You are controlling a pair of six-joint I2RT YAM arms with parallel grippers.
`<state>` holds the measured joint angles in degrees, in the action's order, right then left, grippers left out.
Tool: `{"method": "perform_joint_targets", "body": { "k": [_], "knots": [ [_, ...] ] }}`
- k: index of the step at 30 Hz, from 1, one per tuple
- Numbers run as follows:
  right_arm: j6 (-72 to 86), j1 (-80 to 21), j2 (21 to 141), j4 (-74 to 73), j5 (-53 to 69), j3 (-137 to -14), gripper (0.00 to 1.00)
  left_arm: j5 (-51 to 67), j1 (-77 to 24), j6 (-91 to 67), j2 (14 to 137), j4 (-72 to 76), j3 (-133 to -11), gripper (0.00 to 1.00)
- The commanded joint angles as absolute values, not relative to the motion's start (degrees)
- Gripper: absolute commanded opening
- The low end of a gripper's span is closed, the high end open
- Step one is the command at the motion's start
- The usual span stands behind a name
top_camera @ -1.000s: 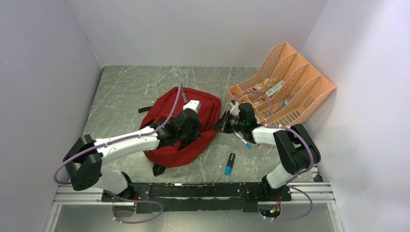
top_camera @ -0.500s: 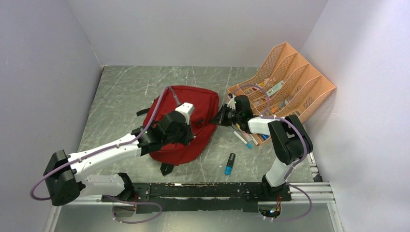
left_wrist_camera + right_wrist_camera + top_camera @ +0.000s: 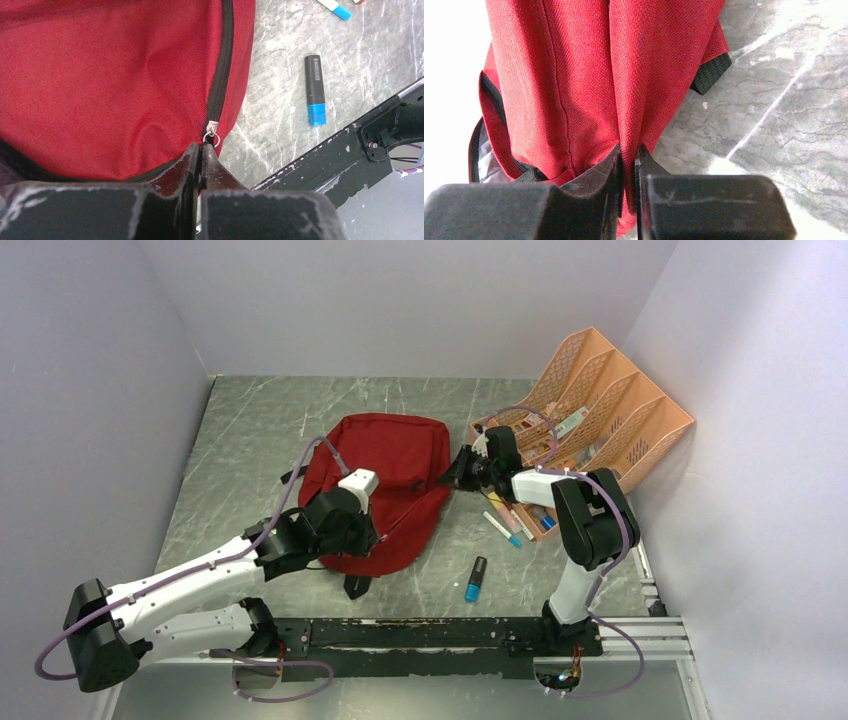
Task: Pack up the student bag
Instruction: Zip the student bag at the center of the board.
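The student bag (image 3: 392,455), dark red with black zippers, lies flat in the middle of the table. My left gripper (image 3: 372,538) is at its near edge. In the left wrist view the gripper (image 3: 201,150) is shut on the zipper pull (image 3: 211,135), at the near end of the closed black zipper (image 3: 223,65). My right gripper (image 3: 450,477) is at the bag's right edge. The right wrist view shows it (image 3: 629,154) shut on a fold of the bag's red fabric (image 3: 574,75), with a little grey lining at the left.
A peach mesh desk organiser (image 3: 600,405) holding small items stands at the back right. A black marker with a blue cap (image 3: 475,579) lies on the table near the front. Loose pens (image 3: 503,525) lie by the organiser. A black rail (image 3: 430,632) runs along the near edge.
My left arm has drawn back toward the near left with the zipper pull. The bag has stretched out flatter. My right gripper has shifted slightly farther back, still on the bag's edge.
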<state>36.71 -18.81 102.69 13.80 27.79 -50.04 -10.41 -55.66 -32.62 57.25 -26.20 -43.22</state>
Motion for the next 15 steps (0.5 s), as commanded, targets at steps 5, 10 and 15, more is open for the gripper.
{"method": "perform_joint_targets", "body": {
  "k": [5,10,15],
  "knots": [
    [36.6,-17.4,94.6,12.3,22.9,-47.7,0.39,-10.7,-55.7,-33.9,58.7,-25.1,-43.1,0.05],
    [36.1,-17.8,85.0,9.3,20.5,-43.2,0.47,-10.9,-55.7,-34.2,60.9,-23.5,-43.7,0.05],
    [27.3,-28.3,76.2,0.5,12.8,-43.6,0.48,-14.4,-55.7,-37.0,58.9,-23.2,-42.5,0.05]
  ]
}}
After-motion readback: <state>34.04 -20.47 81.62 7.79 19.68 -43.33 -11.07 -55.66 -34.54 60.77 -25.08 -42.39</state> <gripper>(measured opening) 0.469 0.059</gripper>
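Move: The right hand still has the fold of the student bag's right edge between its finger pads, about 1 cm below; the white marker lies some 10 cm back, 9 cm right and 4 cm lower. From the left hand, the zipper pull is at the fingertips, about 1 cm ahead, 2 cm right and 3 cm below, with the highlighter roughly 5 cm back, 18 cm right and 13 cm lower. The right hand opens off the bag's edge, rising about 7 cm and back; closed left sinks 2 cm. ##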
